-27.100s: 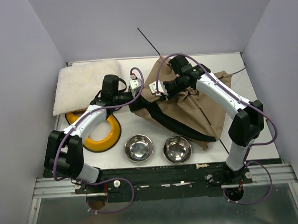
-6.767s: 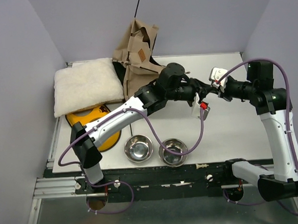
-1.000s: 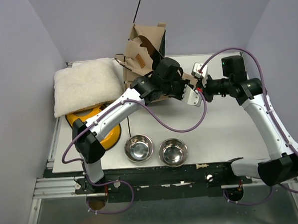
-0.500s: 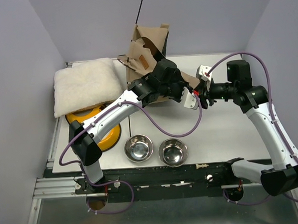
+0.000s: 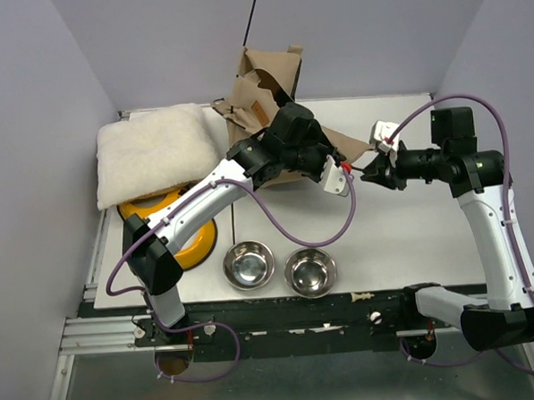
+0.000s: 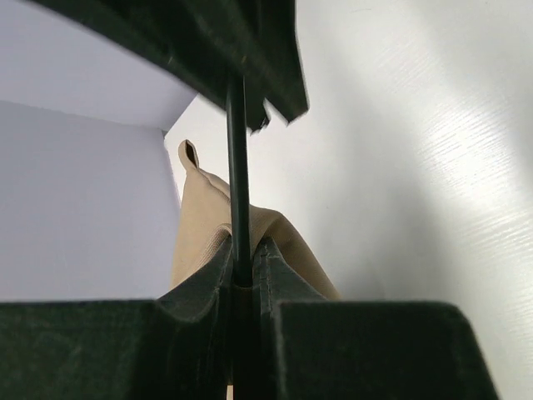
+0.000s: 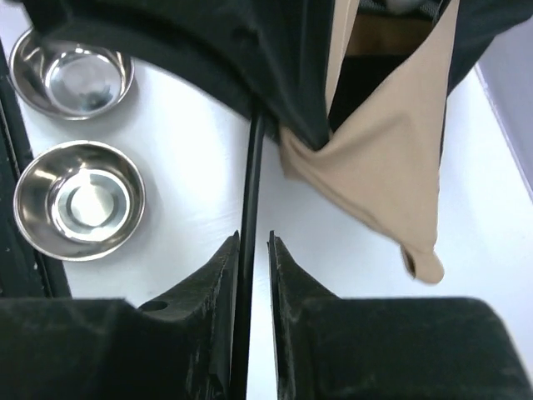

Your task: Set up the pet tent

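Note:
The pet tent [image 5: 263, 82] stands half-raised at the back centre: tan fabric with a brown label, and a thin black pole [image 5: 253, 17] poking up from it. My left gripper [image 5: 337, 175] is shut on another thin black pole [image 6: 238, 183], with tan fabric [image 6: 200, 229] just behind it. My right gripper [image 5: 370, 172] faces it from the right. In the right wrist view the fingers [image 7: 253, 243] stand narrowly apart around the pole [image 7: 253, 167], which lies against one finger with a gap to the other. A tent corner [image 7: 383, 175] hangs beside it.
A cream fluffy cushion [image 5: 153, 152] lies at the back left, over an orange-yellow ring [image 5: 196, 238]. Two steel bowls [image 5: 249, 264] [image 5: 310, 271] sit near the front edge. The white table [image 5: 412, 228] is walled in grey on three sides.
My right gripper has drawn back to the right along the pole, and its jaws have loosened from shut. The left gripper keeps its hold and has shifted a good way.

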`<state>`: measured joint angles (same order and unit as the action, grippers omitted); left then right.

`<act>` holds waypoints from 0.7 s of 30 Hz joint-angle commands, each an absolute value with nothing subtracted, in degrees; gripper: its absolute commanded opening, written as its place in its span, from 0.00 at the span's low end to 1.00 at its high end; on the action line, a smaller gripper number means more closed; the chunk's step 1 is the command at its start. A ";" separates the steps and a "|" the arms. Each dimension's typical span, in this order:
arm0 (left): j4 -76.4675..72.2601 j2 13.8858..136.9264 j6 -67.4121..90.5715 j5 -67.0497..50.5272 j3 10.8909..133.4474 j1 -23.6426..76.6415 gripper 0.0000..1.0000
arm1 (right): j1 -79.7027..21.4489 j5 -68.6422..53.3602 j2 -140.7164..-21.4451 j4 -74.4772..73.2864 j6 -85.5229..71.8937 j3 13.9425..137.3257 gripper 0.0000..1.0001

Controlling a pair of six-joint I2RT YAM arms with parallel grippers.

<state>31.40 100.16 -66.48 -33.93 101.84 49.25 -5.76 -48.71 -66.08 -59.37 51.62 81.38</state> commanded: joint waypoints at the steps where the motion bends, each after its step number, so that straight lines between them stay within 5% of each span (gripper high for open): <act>1: 33.57 98.96 -67.94 -38.76 101.78 48.08 0.00 | -4.13 -44.13 -63.99 -69.16 59.32 82.88 0.26; 6: 33.49 98.88 -68.29 -38.85 101.43 47.72 0.00 | -3.87 -41.58 -63.28 -72.86 60.29 84.11 0.24; 8: 33.31 98.88 -68.47 -38.85 101.16 47.55 0.00 | -3.60 -41.48 -63.45 -72.77 60.21 84.02 0.17; 10: 32.96 98.70 -68.81 -39.20 100.64 47.37 0.00 | -3.52 -43.23 -64.59 -72.86 59.42 84.63 0.01; 21: 24.53 94.40 -70.84 -36.74 91.33 45.27 0.03 | -6.41 -52.56 -72.95 -59.79 53.18 85.61 0.01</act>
<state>27.81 97.12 -68.82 -35.31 95.00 46.00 -4.71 -48.47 -71.72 -68.64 55.79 85.65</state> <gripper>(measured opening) 0.170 0.070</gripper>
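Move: The tent pole already runs between the right hand's slightly open fingers, and the left hand holds it about 7 cm to the left. From the right hand, a loose cloth flap lies roughly 6 cm ahead, 5 cm left and a little lower, and the bunched tent some 13 cm ahead and 22 cm left. The right bowl is about 26 cm back, 14 cm left and 22 cm below. From the left hand, the stretch to be gripped is about 7 cm right. The right fingers close on the pole after sliding some 3 cm along it, right and back, away from the left hand. Gripping, the right hand turns back left and forward about 2 cm each, sinking slightly and tipping a few degrees down. The left hand keeps its pinch on the pole throughout and eases about 2 cm left, a little forward and down. ##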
